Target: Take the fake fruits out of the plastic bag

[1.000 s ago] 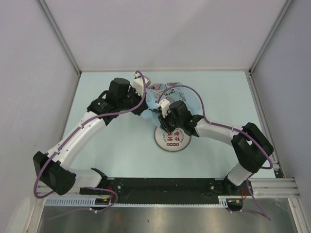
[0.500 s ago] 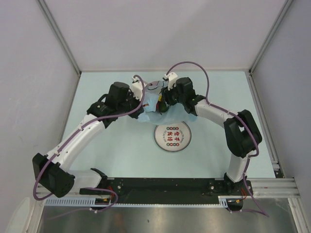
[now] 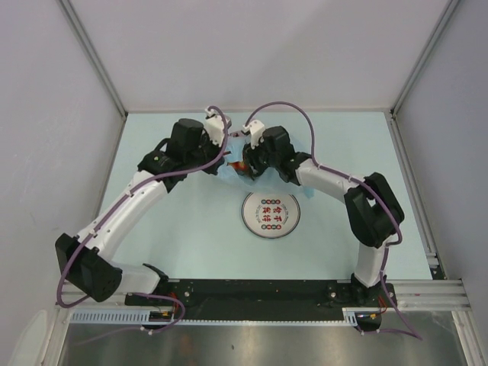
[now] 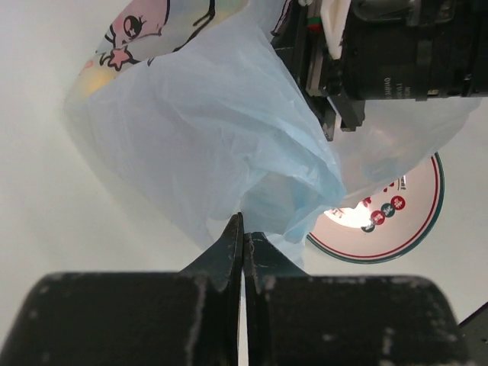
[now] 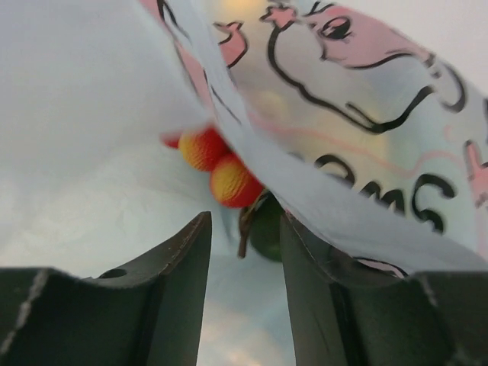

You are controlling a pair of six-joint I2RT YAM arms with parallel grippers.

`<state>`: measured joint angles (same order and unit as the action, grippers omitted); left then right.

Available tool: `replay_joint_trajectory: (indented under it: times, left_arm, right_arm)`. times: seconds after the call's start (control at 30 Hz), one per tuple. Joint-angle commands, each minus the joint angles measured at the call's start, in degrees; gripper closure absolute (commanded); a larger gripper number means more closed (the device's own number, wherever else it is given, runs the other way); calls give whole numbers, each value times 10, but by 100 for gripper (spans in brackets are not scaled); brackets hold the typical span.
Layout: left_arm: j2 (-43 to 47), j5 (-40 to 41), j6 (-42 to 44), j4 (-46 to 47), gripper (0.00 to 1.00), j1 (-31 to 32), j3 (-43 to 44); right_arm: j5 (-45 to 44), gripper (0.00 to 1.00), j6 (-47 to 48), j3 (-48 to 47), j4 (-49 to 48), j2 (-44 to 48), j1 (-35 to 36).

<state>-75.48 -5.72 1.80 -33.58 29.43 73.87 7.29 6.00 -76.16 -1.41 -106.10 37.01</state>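
The light-blue plastic bag [image 3: 230, 177] lies bunched between the two arms at the back of the table. My left gripper [image 4: 242, 230] is shut on a fold of the bag's edge [image 4: 221, 130], pinching the film between its tips. My right gripper [image 5: 244, 229] stands open at the bag's mouth. Just beyond its tips are a cluster of red and yellow berries [image 5: 221, 171] and a dark green fruit [image 5: 268, 225] with a brown stem, close to the right finger. From above, a bit of red fruit [image 3: 242, 166] shows at the right gripper [image 3: 247, 163]. The other fruits are hidden in the bag.
A round white plate [image 3: 270, 215] with red lettering lies on the table in front of the bag, also seen in the left wrist view [image 4: 400, 221]. The right arm's wrist [image 4: 396, 53] hangs close above the bag. Grey walls enclose the table on three sides.
The right gripper has swung from the bag's front edge back to the bag's mouth, and its jaws have widened. The left gripper stayed pinched on the bag and shifted slightly toward the back.
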Motion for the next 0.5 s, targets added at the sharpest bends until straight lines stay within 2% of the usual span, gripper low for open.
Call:
replay_joint_trajectory:
  times: [0.0,0.07,0.3,0.47]
  left_arm:
    - [-13,1,-5,19,100,-9,55]
    - [-17,0,-2,19,100,-9,68]
    - [-48,-18,6,19,100,-9,94]
    - [-75,-32,8,18,100,-9,114]
  right_arm:
    - [-25,51,46,-58,-13,-39,-19]
    - [-29,46,61,-86,-24,-64,-32]
    - [3,38,110,-181,-7,-142,-66]
    - [69,30,147,-204,11,-163,-72]
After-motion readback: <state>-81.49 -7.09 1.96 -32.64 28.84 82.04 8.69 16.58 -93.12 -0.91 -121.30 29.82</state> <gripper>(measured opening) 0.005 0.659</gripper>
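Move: My right hand is at the bag's mouth, fingers part open. The bag's printed wall lies about 8 cm straight ahead and some 4 cm lower. The strawberries sit roughly 4 cm to its left, 1 cm ahead and 7 cm below. The plate is some 16 cm back and 6 cm to the right, 13 cm down. From my left hand, which already pinches the bag's rim, that wall is about 9 cm ahead, 10 cm right and 14 cm lower. I push my right hand about 10 cm forward, over and past the strawberries and against the printed wall, spreading the fingers wider as they go under the film. My left hand keeps the rim pinched and draws it forward and up, some 3 cm each way, edging right. ##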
